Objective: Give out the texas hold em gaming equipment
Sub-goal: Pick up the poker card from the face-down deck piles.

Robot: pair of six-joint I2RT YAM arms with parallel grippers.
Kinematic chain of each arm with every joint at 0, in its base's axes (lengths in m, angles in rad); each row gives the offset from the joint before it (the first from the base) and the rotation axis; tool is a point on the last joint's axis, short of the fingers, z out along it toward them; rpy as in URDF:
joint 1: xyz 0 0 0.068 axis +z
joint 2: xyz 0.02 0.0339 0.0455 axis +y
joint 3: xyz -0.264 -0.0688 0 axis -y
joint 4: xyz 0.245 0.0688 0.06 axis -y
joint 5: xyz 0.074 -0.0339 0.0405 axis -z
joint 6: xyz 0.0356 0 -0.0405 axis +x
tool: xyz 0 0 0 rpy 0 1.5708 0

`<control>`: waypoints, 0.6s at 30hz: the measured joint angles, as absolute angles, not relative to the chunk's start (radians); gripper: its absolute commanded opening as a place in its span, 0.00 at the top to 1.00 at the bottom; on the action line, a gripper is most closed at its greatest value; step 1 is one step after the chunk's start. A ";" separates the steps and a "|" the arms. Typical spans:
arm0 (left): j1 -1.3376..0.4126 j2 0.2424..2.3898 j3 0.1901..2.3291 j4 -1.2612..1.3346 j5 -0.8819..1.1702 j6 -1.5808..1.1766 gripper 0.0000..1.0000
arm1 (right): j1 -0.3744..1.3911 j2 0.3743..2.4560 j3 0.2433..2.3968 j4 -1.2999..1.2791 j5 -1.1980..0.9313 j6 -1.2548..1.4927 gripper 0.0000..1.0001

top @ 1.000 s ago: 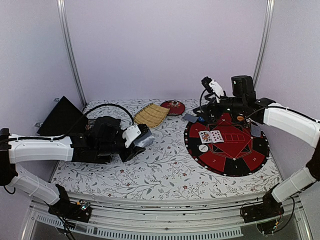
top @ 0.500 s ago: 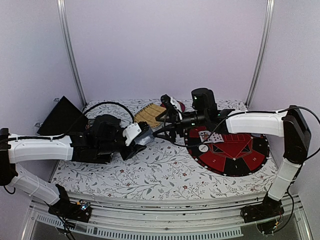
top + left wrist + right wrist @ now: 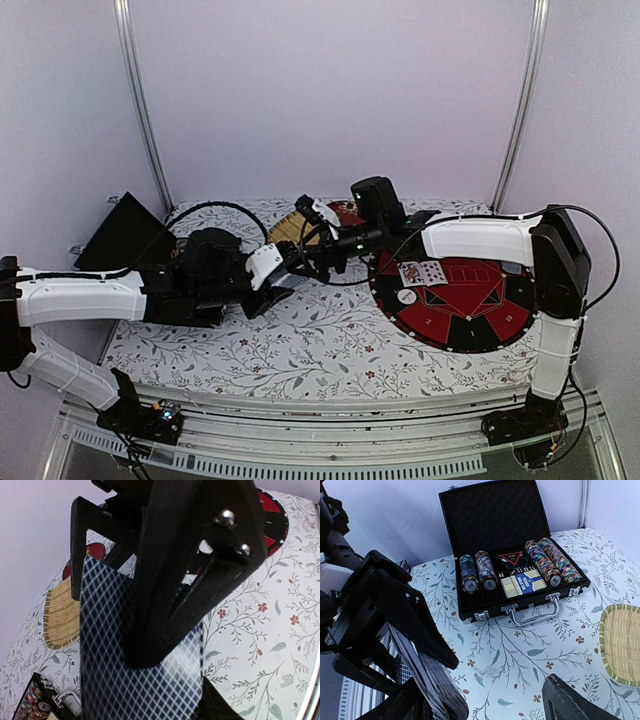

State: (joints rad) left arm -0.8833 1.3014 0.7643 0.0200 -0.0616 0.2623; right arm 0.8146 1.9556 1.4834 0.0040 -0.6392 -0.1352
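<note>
My left gripper (image 3: 284,272) is shut on the card deck (image 3: 140,680), whose blue diamond-patterned back fills the left wrist view. My right gripper (image 3: 303,252) has reached across to it and stands open, jaws wide. One black finger (image 3: 190,580) lies over the deck's back. In the right wrist view the deck's edge (image 3: 427,677) sits by the left jaw and the other fingertip (image 3: 570,700) is far off to the right. Two face-up cards (image 3: 421,272) and a white button (image 3: 406,296) lie on the round red and black mat (image 3: 470,305). Poker chips (image 3: 547,562) stand in rows in the case.
An open black case (image 3: 515,607) stands on the floral cloth at the far left (image 3: 120,235). A woven bamboo tray (image 3: 288,230) and a red lacquer dish (image 3: 345,210) sit at the back, partly behind the right arm. The tray's edge (image 3: 622,650) shows at right.
The right arm has swung left from the far side of the mat to the left gripper and the deck, its jaws narrowing a little. The left arm has held still.
</note>
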 measured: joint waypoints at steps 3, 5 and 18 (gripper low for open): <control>-0.883 1.301 0.764 0.020 -0.063 0.262 0.56 | 0.816 1.956 1.486 -0.020 -0.615 -0.154 0.24; -0.883 1.301 0.764 0.020 -0.065 0.262 0.56 | 0.816 1.956 1.486 -0.033 -0.607 -0.168 0.27; -0.883 1.301 0.764 0.016 -0.070 0.263 0.56 | 0.816 1.919 1.495 -0.129 -0.588 -0.233 0.56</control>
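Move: The face-down deck is held in the left gripper and juts out of it; its middle is about 3 cm to the right of the left hand, 2 cm ahead and 1 cm below. From the right hand that middle lies some 3 cm to the left, 1 cm back and 2 cm lower, already between its open fingers. On the table, about 20 cm below the right hand, the woven tray is roughly 25 cm ahead and 1 cm left, the chip case 10 cm ahead and 27 cm left, and the face-up cards 12 cm ahead and 26 cm right. Around the jutting end of the deck the right fingers close from wide open to about half, one over the patterned back and the other behind, coming onto the top card. The right hand first sinks about 1 cm, then rises most of that again while easing some 1.5 cm to the right, away from the left gripper, its fingertips tipping about 5 degrees further down. The left hand stays put and keeps its hold on the deck. ##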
